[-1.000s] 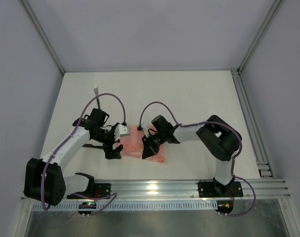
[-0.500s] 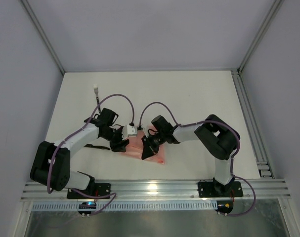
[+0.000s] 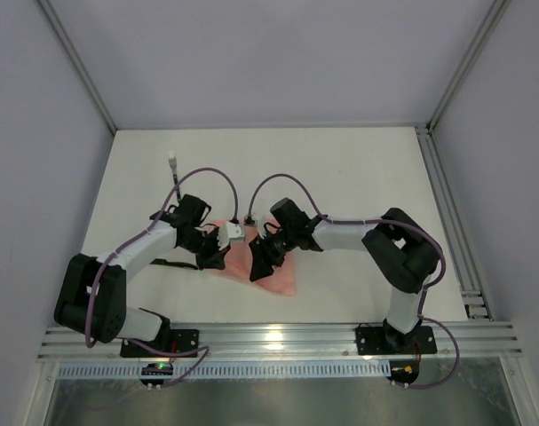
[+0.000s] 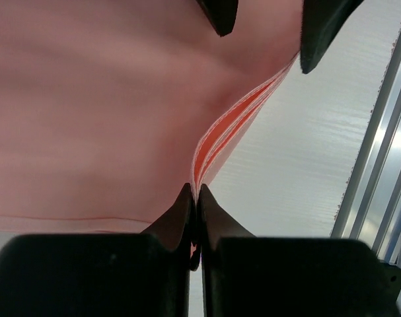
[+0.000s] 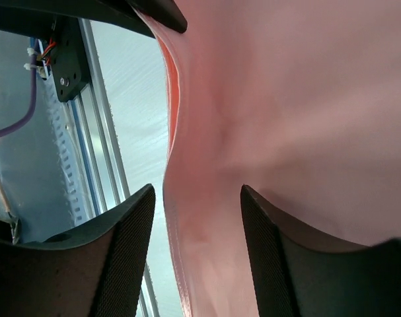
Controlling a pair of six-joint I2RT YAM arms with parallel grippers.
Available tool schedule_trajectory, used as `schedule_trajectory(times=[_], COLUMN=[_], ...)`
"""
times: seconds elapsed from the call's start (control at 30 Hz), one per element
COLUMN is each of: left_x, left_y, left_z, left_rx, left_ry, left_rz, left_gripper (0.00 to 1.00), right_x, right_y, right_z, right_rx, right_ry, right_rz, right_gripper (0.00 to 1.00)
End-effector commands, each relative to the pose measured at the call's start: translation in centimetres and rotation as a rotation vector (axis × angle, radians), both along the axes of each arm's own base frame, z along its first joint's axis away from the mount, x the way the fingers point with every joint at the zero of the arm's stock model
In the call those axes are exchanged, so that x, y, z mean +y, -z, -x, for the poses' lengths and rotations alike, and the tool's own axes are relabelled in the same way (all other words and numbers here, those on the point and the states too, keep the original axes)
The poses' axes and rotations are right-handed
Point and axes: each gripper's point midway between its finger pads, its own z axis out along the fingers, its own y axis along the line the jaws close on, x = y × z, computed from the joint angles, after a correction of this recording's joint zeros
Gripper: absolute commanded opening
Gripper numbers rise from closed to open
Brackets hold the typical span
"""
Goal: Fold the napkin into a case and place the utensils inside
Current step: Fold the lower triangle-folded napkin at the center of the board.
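The salmon-pink napkin [image 3: 278,277] lies folded on the white table between my two grippers. My left gripper [image 3: 217,259] is at the napkin's left edge. In the left wrist view that gripper [image 4: 195,190] is shut on the layered edge of the napkin [image 4: 88,119]. My right gripper [image 3: 258,266] is over the middle of the napkin. In the right wrist view it [image 5: 197,195] stands open, its fingers astride the napkin [image 5: 306,99] without pinching it. One dark utensil [image 3: 165,264] lies left of the left gripper. Another stick with a white tip [image 3: 175,173] lies farther back.
An aluminium rail [image 3: 278,335] runs along the table's near edge and also shows as rail slots [image 4: 378,152] and a rail with a bracket [image 5: 101,132]. A second rail [image 3: 451,222] borders the right side. Grey walls close in the table.
My left gripper moved right to the napkin's edge and shut on it. My right gripper opened, letting go of the napkin, and shifted slightly back.
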Motion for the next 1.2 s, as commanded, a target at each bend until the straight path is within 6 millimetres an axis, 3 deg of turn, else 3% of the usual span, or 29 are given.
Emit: schedule_trajectory(times=[0.0, 0.03, 0.13, 0.2, 0.33, 0.4, 0.47, 0.53, 0.67, 0.8, 0.97, 1.17], left_x=[0.0, 0.0, -0.1, -0.1, -0.3, -0.5, -0.7, -1.0, -1.2, -0.8, -0.5, -0.2], left_y=[-0.9, -1.1, -1.3, -1.5, -1.6, -1.9, -2.3, -2.8, -4.2, -5.4, -6.0, -4.8], left_z=[-0.5, -0.5, 0.1, 0.3, 0.4, 0.6, 0.8, 0.9, 0.8, -0.2, -2.9, -5.5], left_rx=[0.015, 0.011, 0.022, 0.02, 0.023, 0.032, 0.035, 0.042, 0.071, 0.123, 0.178, 0.268], left_ry=[-0.057, -0.06, -0.049, -0.043, -0.037, -0.031, -0.026, -0.014, -0.012, -0.054, -0.138, -0.223], left_rz=[0.029, 0.04, 0.057, 0.064, 0.073, 0.092, 0.105, 0.135, 0.207, 0.269, 0.345, 0.394], left_gripper=[0.0, 0.0, 0.0, 0.0, 0.0, 0.0, 0.0, 0.0, 0.0, 0.0, 0.0, 0.0], right_x=[-0.4, -0.6, -1.2, -1.8, -1.9, -1.8, -2.2, -2.5, -4.6, -5.8, -6.3, -6.4], right_y=[-4.1, -5.4, -6.6, -6.6, -4.2, -1.6, 1.1, 2.4, 5.5, 6.6, 7.0, 7.3], right_z=[-1.5, -2.1, -3.8, -6.7, -10.5, -11.1, -10.5, -10.4, -7.4, -5.4, -3.9, -3.1], right_rx=[-0.109, -0.135, -0.155, -0.185, -0.122, -0.068, 0.003, 0.018, 0.11, 0.15, 0.173, 0.183], right_ry=[0.027, 0.042, 0.11, 0.203, 0.341, 0.376, 0.408, 0.438, 0.465, 0.453, 0.41, 0.357], right_rz=[0.008, -0.009, -0.024, -0.024, 0.011, 0.062, 0.12, 0.133, 0.198, 0.225, 0.23, 0.218], right_gripper=[0.6, 0.6, 0.6, 0.58, 0.22, 0.16, 0.11, 0.07, 0.04, 0.04, 0.04, 0.04])
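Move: Under and ahead of the right hand spreads the napkin, its middle some 6 cm forward and 3 cm down; its near right corner is about 4 cm back and 10 cm to the right, also 3 cm down. The left hand already pinches the near left edge, with the napkin's middle roughly 2 cm ahead, 9 cm to its right and 4 cm lower. The black knife lies level with the left hand, 12 cm to its left and 4 cm down. Arching forward over the napkin, the right hand rises and comes down about 10 cm farther out, shutting its fingers and turning some 20 degrees clockwise; the closed tips touch down on the cloth, then slide back about 3 cm. The left hand keeps its pinch, eases back slightly while rising, then carries the edge up and about 5 cm forward, its fingers tilting towards level. ##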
